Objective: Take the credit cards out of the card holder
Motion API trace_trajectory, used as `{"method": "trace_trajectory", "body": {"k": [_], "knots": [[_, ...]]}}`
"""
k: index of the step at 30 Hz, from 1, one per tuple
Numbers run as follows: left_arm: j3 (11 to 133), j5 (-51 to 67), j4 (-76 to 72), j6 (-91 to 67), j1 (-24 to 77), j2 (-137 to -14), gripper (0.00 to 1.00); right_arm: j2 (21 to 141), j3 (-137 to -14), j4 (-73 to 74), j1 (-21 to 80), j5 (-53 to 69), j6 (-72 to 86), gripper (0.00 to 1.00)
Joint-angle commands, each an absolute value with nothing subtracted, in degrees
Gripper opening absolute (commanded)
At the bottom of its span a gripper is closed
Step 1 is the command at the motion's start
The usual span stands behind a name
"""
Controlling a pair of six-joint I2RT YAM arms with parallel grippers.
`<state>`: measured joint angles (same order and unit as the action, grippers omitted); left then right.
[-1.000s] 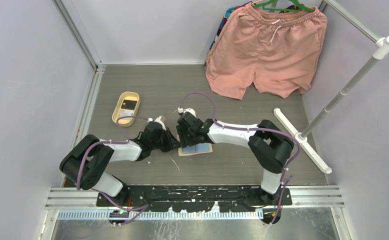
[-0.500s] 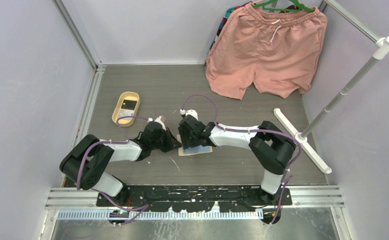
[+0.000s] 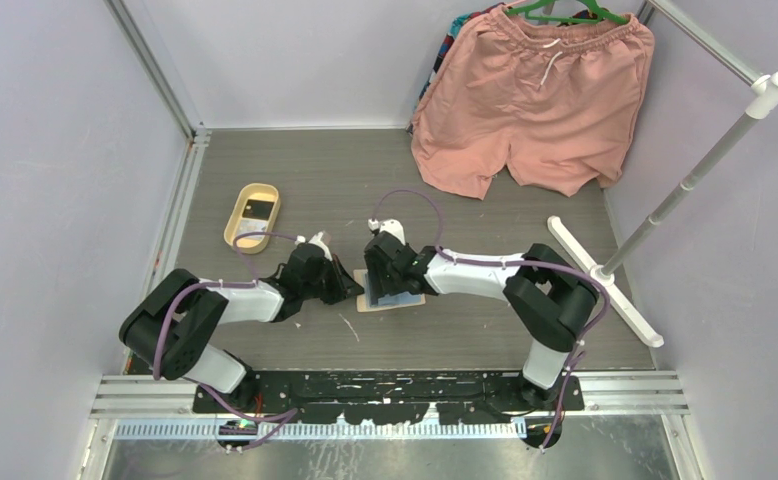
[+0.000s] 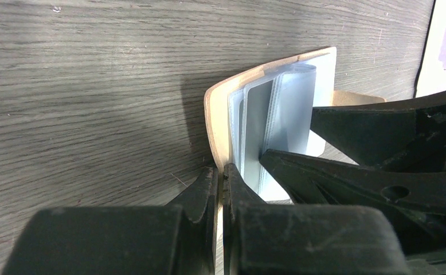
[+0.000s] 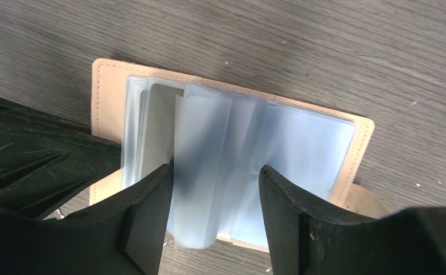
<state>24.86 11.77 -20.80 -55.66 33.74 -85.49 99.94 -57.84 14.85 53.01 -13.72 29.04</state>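
Note:
The beige card holder (image 3: 414,300) lies open on the table between both arms. My left gripper (image 4: 222,172) is shut on the edge of its left cover (image 4: 214,114), which it holds raised. Pale blue-grey pockets (image 5: 238,137) fan up from the spine, and a grey credit card (image 5: 159,112) shows in a left pocket. My right gripper (image 5: 215,183) hangs open over the card holder (image 5: 107,91), with a loose pocket leaf standing between its fingers and touching the left one. A dark credit card (image 3: 258,209) with a white part lies in the oval cream tray (image 3: 237,228).
Pink shorts (image 3: 530,100) hang on a green hanger at the back right. A white rack pole (image 3: 680,190) slants up from its foot (image 3: 605,283) on the right. Metal frame rails line the left and near edges.
My right gripper has slid a little to the right and down over the card holder and its fingers stand slightly wider. The left gripper keeps its hold and has not moved.

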Motion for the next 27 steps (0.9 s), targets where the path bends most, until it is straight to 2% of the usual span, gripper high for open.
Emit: {"method": "trace_trajectory", "body": {"k": [1, 13, 20, 23, 27], "knots": [[23.7, 8.4, -15.5, -53.6, 33.7, -85.8, 0.00, 99.0, -55.6, 21.3, 51.7, -19.3, 27.8, 0.62], [22.9, 8.1, -15.9, -53.5, 33.7, -85.9, 0.00, 93.3, -52.8, 25.7, 45.3, -24.3, 25.9, 0.62], [22.9, 8.1, -16.2, -53.5, 33.7, -86.3, 0.00, 87.3, -56.7, 31.8, 44.1, -29.0, 25.5, 0.63], [23.0, 8.3, -16.3, -53.4, 33.7, -86.7, 0.00, 82.8, -57.4, 29.3, 44.2, -24.5, 25.7, 0.62], [22.9, 8.3, -16.4, -53.4, 33.7, -87.0, 0.00, 76.5, -53.1, 17.3, 43.6, -4.2, 26.8, 0.67]]}}
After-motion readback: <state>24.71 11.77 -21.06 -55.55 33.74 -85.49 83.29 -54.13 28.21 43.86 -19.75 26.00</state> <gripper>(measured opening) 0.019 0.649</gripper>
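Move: The right hand's open fingers straddle the half-turned clear sleeve, its middle about 1 cm below and 1 cm left of their midpoint. The card holder's right half, where the sleeve is headed, is centred roughly 5 cm right, level fore and aft; the strap is about 8 cm right, and the grey card some 3 cm left. From the left hand, pinching the holder's left edge, that right half lies about 10 cm right, level fore and aft. Already touching the half-turned sleeve, the right hand's left finger pushes it over to the right with a low, quickening sweep of about 12 cm, edging slightly forward and rolling its left side down with a small clockwise turn. Then it lifts clear by some 5 cm, swinging back left a little, fingers still open; the left hand stays put, keeping its pinch on the cover edge. ##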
